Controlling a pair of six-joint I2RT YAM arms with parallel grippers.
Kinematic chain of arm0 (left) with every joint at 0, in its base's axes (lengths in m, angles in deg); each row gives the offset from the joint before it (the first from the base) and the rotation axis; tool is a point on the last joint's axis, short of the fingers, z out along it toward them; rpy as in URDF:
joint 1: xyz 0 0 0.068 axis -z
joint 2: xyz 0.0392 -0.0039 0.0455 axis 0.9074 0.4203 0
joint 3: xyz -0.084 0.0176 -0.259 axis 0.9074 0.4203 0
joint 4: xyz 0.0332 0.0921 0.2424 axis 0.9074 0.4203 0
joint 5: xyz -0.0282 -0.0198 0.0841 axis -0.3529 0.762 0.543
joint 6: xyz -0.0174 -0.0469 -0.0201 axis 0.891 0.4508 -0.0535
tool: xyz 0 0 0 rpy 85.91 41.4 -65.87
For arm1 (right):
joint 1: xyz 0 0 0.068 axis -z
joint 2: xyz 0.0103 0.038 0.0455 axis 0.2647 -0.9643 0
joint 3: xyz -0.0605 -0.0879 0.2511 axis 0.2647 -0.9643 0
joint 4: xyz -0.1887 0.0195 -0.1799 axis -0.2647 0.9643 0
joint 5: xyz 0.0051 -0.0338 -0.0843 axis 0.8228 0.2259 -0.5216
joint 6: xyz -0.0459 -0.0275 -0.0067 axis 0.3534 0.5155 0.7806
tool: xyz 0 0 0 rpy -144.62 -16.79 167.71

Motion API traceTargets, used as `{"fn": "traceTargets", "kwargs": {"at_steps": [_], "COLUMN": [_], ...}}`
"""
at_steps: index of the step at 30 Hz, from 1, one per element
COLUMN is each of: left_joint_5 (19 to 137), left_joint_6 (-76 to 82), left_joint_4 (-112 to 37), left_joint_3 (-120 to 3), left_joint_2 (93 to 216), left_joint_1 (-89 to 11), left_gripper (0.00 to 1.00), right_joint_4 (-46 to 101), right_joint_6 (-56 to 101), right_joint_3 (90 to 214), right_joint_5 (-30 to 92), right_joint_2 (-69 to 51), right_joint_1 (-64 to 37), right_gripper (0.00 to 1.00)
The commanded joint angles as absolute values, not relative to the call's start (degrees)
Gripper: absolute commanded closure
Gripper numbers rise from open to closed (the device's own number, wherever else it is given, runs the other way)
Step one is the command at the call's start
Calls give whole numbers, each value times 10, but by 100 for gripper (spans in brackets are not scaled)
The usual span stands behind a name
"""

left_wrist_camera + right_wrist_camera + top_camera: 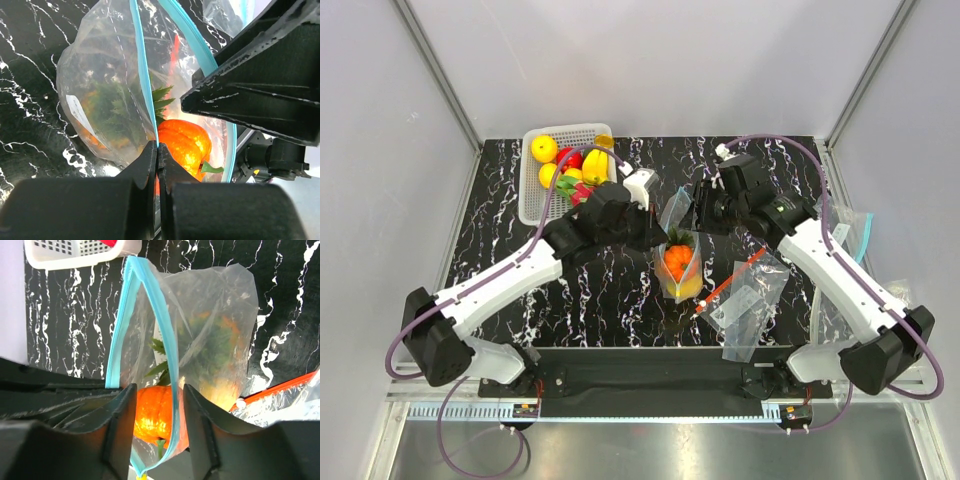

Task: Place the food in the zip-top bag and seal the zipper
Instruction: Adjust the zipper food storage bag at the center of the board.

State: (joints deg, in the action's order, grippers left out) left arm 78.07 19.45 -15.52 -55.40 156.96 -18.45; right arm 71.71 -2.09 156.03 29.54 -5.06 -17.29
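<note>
The zip-top bag (677,262) stands upright mid-table between both grippers, its mouth spread. Inside it lie a round orange fruit (182,142), a pineapple (107,107) with a green crown, and a yellow fruit (688,290) at the bottom. My left gripper (157,148) is shut on the near lip of the teal zipper (142,75). In the right wrist view my right gripper (159,410) is open. One lip of the zipper (167,340) runs loose between its fingers, with the orange fruit (152,412) behind.
A white basket (527,180) with several toy fruits stands at the back left. A clear bag with a red-orange strip (750,300) lies right of the zip-top bag. Another clear bag (850,235) lies at the right edge.
</note>
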Motion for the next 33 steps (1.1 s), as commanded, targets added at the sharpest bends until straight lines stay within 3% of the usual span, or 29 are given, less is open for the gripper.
{"fn": "traceTargets", "kwargs": {"at_steps": [1, 10, 19, 21, 24, 33], "left_joint_5": [762, 758, 733, 726, 709, 587], "left_joint_6": [193, 181, 165, 156, 148, 129], "left_joint_4": [-179, -165, -154, -148, -149, -150], "left_joint_3": [-574, -586, -614, -621, -631, -672], "left_joint_2": [1548, 1544, 1557, 1560, 1568, 1600], "left_joint_1": [-195, -232, -238, -238, -236, -221], "left_gripper": [100, 100, 100, 100, 100, 98], "right_joint_4": [717, 782, 753, 749, 742, 715], "right_joint_6": [-20, -17, -29, -32, -42, -102], "right_joint_3": [1563, 1555, 1550, 1555, 1568, 1571], "right_joint_5": [305, 300, 311, 311, 318, 274], "right_joint_2": [-17, 11, -18, -31, -50, -39], "right_joint_1": [-176, -189, -204, -208, -219, -229], "right_gripper": [50, 50, 51, 67, 98, 100]}}
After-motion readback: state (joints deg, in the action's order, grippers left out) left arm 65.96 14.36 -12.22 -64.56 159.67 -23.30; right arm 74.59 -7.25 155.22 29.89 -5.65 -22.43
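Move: The right gripper stands open astride the right-hand blue lip of the zipper bag; the spot to pinch is about 3 cm back and 1 cm below. The pumpkin in the bag lies roughly 7 cm back, 3 cm left and 8 cm below the right hand, the red-zip bag some 16 cm back, 14 cm right and 17 cm below. The left hand holds the left lip; that pinch spot lies about 5 cm to its right, 1 cm ahead. Draw the open right gripper back about 3.5 cm along the bag's right-hand lip, then sink slightly, close the fingers to pinch the lip and carry it some 2 cm left. Keep the left pinch on the other lip; ease that hand forward and left together by about 3 cm, then lift it roughly 4 cm while coming back right. ##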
